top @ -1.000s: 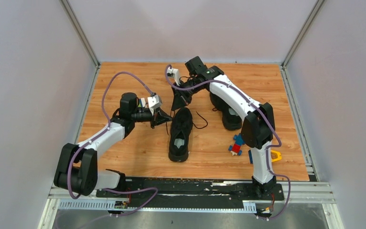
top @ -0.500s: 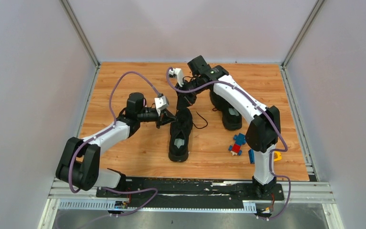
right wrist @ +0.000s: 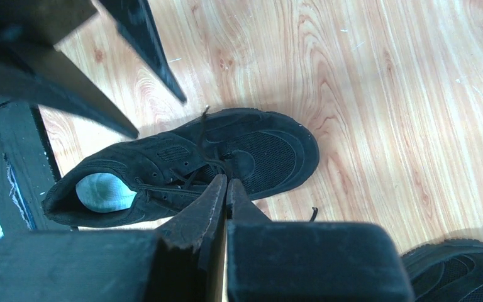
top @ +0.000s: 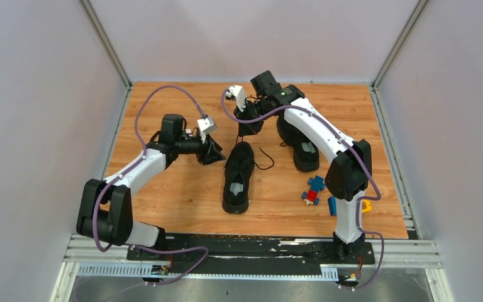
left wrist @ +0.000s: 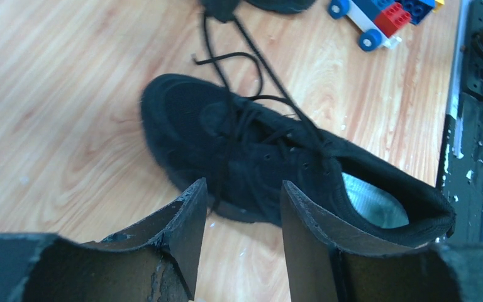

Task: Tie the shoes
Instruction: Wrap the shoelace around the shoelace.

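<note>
One black shoe lies mid-table with its toe pointing away; it also shows in the left wrist view and the right wrist view. My left gripper hangs open just left of its toe, with nothing held between the fingers. My right gripper is above the toe, shut on the thin black lace, which runs up taut from the eyelets. A loose lace end curls on the wood to the right. The second shoe sits further right, partly behind the right arm.
Blue, red and yellow toy blocks lie right of the near shoe, with a yellow piece by the right arm's base. Grey walls close in the wooden table on three sides. A metal rail runs along the near edge.
My left gripper has opened and pulled back left from the shoe's toe. The right gripper, still shut, has shifted slightly up and right with the lace.
</note>
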{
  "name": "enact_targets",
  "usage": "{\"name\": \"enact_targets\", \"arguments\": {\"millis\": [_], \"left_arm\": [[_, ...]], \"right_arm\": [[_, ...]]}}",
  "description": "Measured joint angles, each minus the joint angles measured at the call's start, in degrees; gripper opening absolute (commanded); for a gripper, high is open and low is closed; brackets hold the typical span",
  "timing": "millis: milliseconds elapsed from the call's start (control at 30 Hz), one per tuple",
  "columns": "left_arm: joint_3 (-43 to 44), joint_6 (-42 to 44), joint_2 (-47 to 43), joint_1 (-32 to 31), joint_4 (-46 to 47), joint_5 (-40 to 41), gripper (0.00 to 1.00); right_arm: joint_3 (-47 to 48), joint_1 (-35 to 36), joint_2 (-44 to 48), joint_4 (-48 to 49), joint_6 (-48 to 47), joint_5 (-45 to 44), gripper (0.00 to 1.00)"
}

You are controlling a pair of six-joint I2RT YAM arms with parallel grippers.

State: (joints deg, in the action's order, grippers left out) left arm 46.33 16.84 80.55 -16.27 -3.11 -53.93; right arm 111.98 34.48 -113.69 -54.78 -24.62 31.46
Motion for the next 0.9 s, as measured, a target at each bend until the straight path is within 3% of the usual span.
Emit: {"name": "enact_targets", "arguments": {"millis": [133,300,467,667,900], "left_arm": [[0.6,-2.4,-3.0,3.3,-1.5,0.2,0.58],[-7.7,-12.6,-9.2,-1.5,13.0,6.8,0.62],[-13.1,-18.1,-7.2,-5.5,26.9,13.0,0.71],[-13.1,-21.0,-3.7,-5.5,35.3,14.6,0.76],[-6.8,-25.3,1.4,-5.8,38.0,12.0,0.75]], "right_arm": [[0.3,0.0,0.0,-0.2,-0.3,-0.7,0.00],[1.3,0.0,0.0,-0.4,0.6,-1.0,0.00],[1.4,0.0,0.0,-0.4,1.4,-1.0,0.00],[1.4,0.0,0.0,-0.4,2.1,-1.0,0.00],[2.1,0.0,0.0,-0.7,2.6,-1.0,0.00]]}}
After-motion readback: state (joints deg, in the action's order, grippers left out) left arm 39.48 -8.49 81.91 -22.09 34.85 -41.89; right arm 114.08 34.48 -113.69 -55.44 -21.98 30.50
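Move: The two shoelace strands that my right hand holds up hang just under its fingertips. From my empty left hand they are about 5 cm ahead, 6 cm to the right and a couple of centimetres higher. The black shoe they rise from has its middle some 4 cm right, 3 cm back and 11 cm below that left hand. The loose lace lies on the table about 14 cm right, 4 cm ahead and 13 cm down. My left hand first bobs up with a small swing out to its left, then reaches right, forward and up towards the upright strands just below my right fingertips, ending about 7 cm from where it began. Its already parted fingers open wider, tip up some 15 degrees and swing a little counter-clockwise. My right hand keeps its pinch on the laces and stays nearly in place, easing up a centimetre. ##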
